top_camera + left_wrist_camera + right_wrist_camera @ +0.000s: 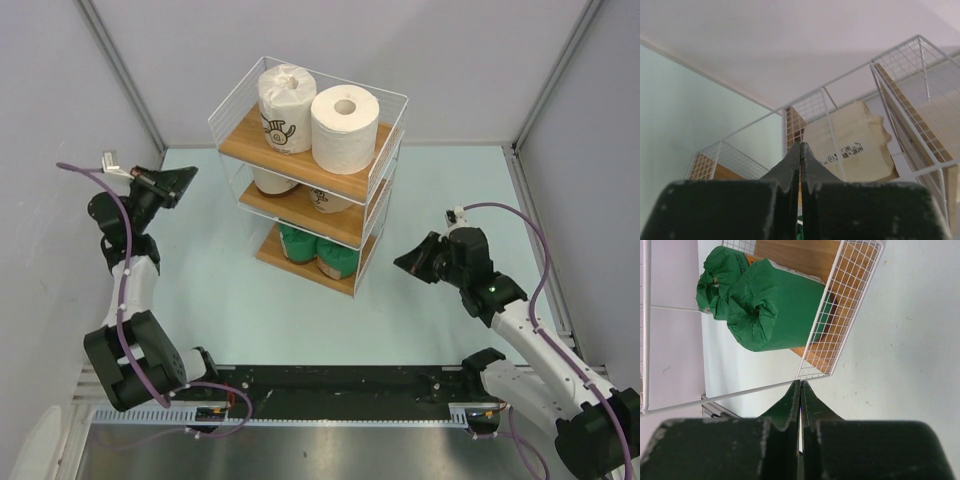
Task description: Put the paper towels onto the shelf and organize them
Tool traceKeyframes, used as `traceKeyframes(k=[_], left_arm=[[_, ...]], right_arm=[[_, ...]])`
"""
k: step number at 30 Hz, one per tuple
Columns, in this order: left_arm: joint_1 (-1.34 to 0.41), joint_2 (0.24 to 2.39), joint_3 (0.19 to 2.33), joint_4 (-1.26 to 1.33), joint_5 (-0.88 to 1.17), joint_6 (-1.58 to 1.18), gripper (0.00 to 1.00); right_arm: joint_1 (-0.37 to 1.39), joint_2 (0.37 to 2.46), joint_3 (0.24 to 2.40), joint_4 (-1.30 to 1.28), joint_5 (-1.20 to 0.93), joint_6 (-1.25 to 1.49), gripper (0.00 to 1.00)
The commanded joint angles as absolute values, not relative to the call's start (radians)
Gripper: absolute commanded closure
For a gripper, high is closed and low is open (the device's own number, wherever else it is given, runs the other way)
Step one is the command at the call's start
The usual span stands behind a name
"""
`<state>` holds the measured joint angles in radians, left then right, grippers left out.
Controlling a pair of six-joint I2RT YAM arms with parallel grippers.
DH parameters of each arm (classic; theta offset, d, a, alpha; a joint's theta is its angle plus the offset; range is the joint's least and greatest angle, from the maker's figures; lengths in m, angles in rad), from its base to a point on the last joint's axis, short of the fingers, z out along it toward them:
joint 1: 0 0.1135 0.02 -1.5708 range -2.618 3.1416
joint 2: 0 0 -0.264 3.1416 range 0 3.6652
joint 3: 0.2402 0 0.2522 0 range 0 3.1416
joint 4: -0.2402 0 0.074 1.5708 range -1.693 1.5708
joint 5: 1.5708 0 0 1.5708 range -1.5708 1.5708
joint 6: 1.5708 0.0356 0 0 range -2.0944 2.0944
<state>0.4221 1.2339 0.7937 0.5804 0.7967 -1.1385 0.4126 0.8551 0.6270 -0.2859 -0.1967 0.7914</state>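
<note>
The shelf (pixel 243 141) stands mid-table with paper towels on all three boards. On top are a white-wrapped roll with a dark logo (pixel 283 110) and a plain white roll (pixel 344 128). Two beige rolls (pixel 330 201) sit on the middle board and two dark green rolls (pixel 338 258) on the bottom one. My left gripper (pixel 188 175) hangs left of the shelf, shut and holding nothing. In the left wrist view the left gripper (pixel 800 145) faces a beige roll (pixel 855 145) through the wire. My right gripper (pixel 402 264) is right of the shelf, shut and holding nothing. The right wrist view shows the right gripper (pixel 800 384) near the green rolls (pixel 780 310).
Grey walls enclose the pale green table (pixel 210 290) on three sides. A black rail (pixel 340 384) with the arm bases runs along the near edge. Purple cables (pixel 120 215) loop along both arms. The shelf's white wire side (pixel 837 325) is close ahead of the right gripper.
</note>
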Motion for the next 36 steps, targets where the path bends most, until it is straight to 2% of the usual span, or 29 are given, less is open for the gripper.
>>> traceKeyframes(k=[1,9,16,26,36], left_arm=[[0.420,1.271,0.862,0.761,0.962,-1.224,1.00],[0.313,1.367,1.020,0.675,1.015,-1.143,1.00],[0.288,1.442,1.109,0.669,1.074,-1.123,1.00],[0.190,1.500,1.248,0.418,1.039,-0.944,1.00],[0.124,1.565,1.333,0.322,1.020,-0.868,1.00]], right_arm=[[0.408,0.862,0.629,-0.253,-0.229,0.792,0.98],[0.407,0.839,0.598,-0.270,-0.239,0.795,0.98],[0.394,0.821,0.597,-0.299,-0.245,0.781,0.98],[0.382,0.827,0.595,-0.304,-0.252,0.778,0.98],[0.377,0.815,0.595,-0.322,-0.255,0.773,0.98]])
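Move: The shelf's near side frame, at middle-tier height, is about 13 cm to the left hand's right, straight across and roughly level with it. Just inside stands the beige paper towel, 19 cm right, 2 cm ahead and 4 cm higher; the wrapped paper towel on top is 21 cm right, 2 cm ahead and 26 cm up. The left green roll is 22 cm right, 4 cm back, 21 cm down. From the right hand that side frame is about 29 cm left, 13 cm ahead. Rightward, about 11 cm, the left hand closes in on the shelf's left side with its fingers kept shut, climbing some 4 cm at first and then staying nearly level while easing forward by about as much. On the way the wrist swings nearly 30 degrees clockwise and rolls a little, left side rising, so the fingertips come round to face the middle tier. They end close beside the frame; contact can't be seen. ##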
